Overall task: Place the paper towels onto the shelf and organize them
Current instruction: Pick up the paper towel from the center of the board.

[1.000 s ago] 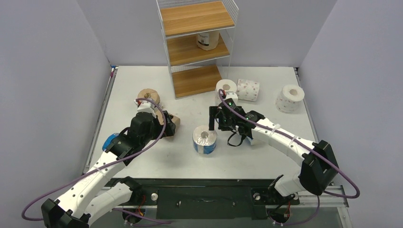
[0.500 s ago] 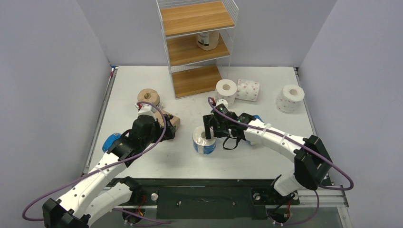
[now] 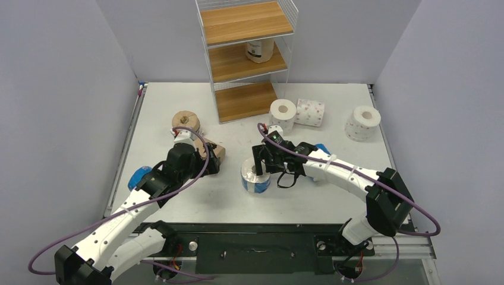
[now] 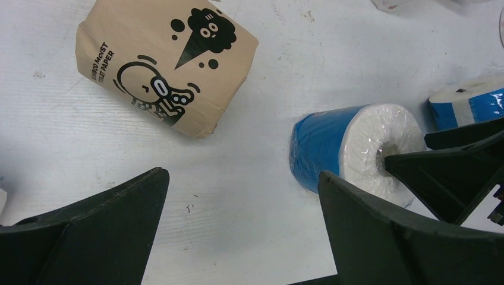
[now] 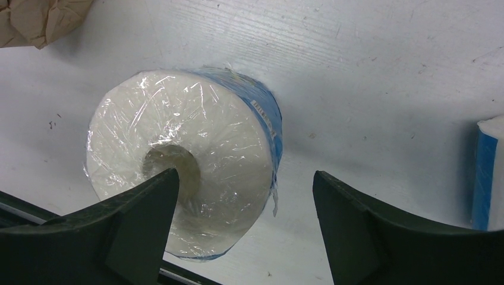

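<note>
A blue-wrapped paper towel roll (image 3: 255,176) stands on end mid-table. My right gripper (image 3: 260,160) hangs open over it. In the right wrist view one finger (image 5: 136,219) sits over the core of this roll (image 5: 190,154); the other finger stands clear of its side. My left gripper (image 4: 242,178) is open over bare table, with a tan packet (image 4: 166,65) ahead and the same blue roll (image 4: 350,148) to its right. The shelf (image 3: 246,62) stands at the back with one white roll (image 3: 260,50) on its middle board.
A tan roll (image 3: 186,122) lies left of the shelf. Three white rolls (image 3: 283,111), (image 3: 310,112), (image 3: 362,122) lie at the back right. One blue roll (image 3: 138,176) peeks out under my left arm, another (image 3: 321,148) behind my right arm.
My right gripper moved left and down onto the upright blue roll and its jaws narrowed a little. The left arm barely shifted.
</note>
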{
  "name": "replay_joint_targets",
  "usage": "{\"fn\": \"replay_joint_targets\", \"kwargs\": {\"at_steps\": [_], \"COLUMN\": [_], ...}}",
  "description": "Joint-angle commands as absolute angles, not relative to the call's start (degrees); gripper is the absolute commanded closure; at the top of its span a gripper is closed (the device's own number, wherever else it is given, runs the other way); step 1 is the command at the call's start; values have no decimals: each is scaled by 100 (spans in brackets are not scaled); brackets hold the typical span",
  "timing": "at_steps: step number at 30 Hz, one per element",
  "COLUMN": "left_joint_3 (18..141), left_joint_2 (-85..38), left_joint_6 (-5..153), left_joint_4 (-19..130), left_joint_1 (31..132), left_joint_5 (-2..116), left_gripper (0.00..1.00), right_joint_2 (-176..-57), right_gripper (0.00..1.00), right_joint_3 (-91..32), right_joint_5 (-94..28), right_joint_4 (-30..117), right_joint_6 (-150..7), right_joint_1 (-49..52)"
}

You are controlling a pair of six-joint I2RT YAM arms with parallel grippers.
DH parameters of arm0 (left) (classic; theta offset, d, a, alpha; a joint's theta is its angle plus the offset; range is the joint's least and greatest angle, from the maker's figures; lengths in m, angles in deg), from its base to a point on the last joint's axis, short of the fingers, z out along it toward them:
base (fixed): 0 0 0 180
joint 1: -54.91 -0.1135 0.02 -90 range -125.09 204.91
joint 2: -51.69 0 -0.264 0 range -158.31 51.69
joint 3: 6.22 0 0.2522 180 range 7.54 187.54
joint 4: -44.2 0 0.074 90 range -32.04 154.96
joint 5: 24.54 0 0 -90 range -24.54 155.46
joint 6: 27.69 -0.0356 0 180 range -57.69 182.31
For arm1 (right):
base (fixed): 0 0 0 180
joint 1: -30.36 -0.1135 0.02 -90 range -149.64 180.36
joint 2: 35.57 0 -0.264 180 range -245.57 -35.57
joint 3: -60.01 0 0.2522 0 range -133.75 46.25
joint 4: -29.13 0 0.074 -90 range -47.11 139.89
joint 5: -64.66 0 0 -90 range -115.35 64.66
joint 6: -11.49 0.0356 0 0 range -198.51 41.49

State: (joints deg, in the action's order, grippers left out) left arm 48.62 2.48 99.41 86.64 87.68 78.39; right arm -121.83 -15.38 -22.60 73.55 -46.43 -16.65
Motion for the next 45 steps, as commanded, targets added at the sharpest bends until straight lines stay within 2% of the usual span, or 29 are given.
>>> {"fn": "replay_joint_targets", "kwargs": {"at_steps": [1,4,7,11,14,17,20,24,30,38,45], "left_joint_3": [4987,4988,5010,5024,5042,5033,5030,5013,5130,5699,6126], "left_joint_2": [235,208,201,216,200,175,169,156,142,7,-317], "left_joint_6": [9976,9984,9984,9995,10007,10039,10066,10093,10092,10007,10178], "left_joint_4": [8361,8350,8369,8368,8362,8340,8329,8296,8306,8163,7767], "left_joint_1": [8733,8733,8733,8733,8734,8733,8734,8732,8732,8725,8701], "left_joint_5": [7737,7700,7690,7693,7667,7636,7613,7601,7685,8019,8232], "left_gripper": [4,4,4,4,4,4,4,4,4,4,4], "right_joint_2": [-12161,-12220,-12224,-12222,-12294,-12386,-12349,-12283,-11785,-11166,-11355], "right_gripper": [21,25,36,41,42,35,36,51,66,68,68], "right_joint_3": [-1535,-1515,-1487,-1483,-1457,-1429,-1350,-1317,-1462,-2476,-3646], "right_joint_5": [-2201,-2166,-2184,-2287,-2425,-2487,-2490,-2486,-2482,-2289,-1750], "right_joint_4": [7393,7388,7347,7330,7317,7333,7236,7184,7238,7868,7911], "right_joint_6": [-4729,-4673,-4616,-4597,-4566,-4526,-4457,-4424,-4391,-4409,-4215], "right_joint_1": [-1767,-1771,-1773,-1772,-1761,-1761,-1759,-1730,-1543,-508,-101]}}
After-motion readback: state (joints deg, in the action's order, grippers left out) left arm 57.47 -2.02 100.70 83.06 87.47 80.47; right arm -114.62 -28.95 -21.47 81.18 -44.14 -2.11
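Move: About 4 cm to the right hand's left, 1 cm nearer the base and some 3 cm lower is the middle of the blue-wrapped paper towel, standing on end with its right-hand wall between the open fingers. The brown pack lies roughly 22 cm left and 10 cm ahead of that hand, the blue pack 19 cm right and 5 cm ahead, the dotted roll 8 cm right and 24 cm ahead. From the left hand the paper towel is about 16 cm right, 3 cm back and 9 cm below. Easing about 1 cm left and 1 cm down, the right fingers close on the paper towel's right-hand wall, one in the core and one outside. The right hand then speeds up about 11 cm, forward 7 and right 6, turning some 15 degrees clockwise, towards the dotted roll. The left hand, open and empty, rises about 5 cm and edges forward late on. ##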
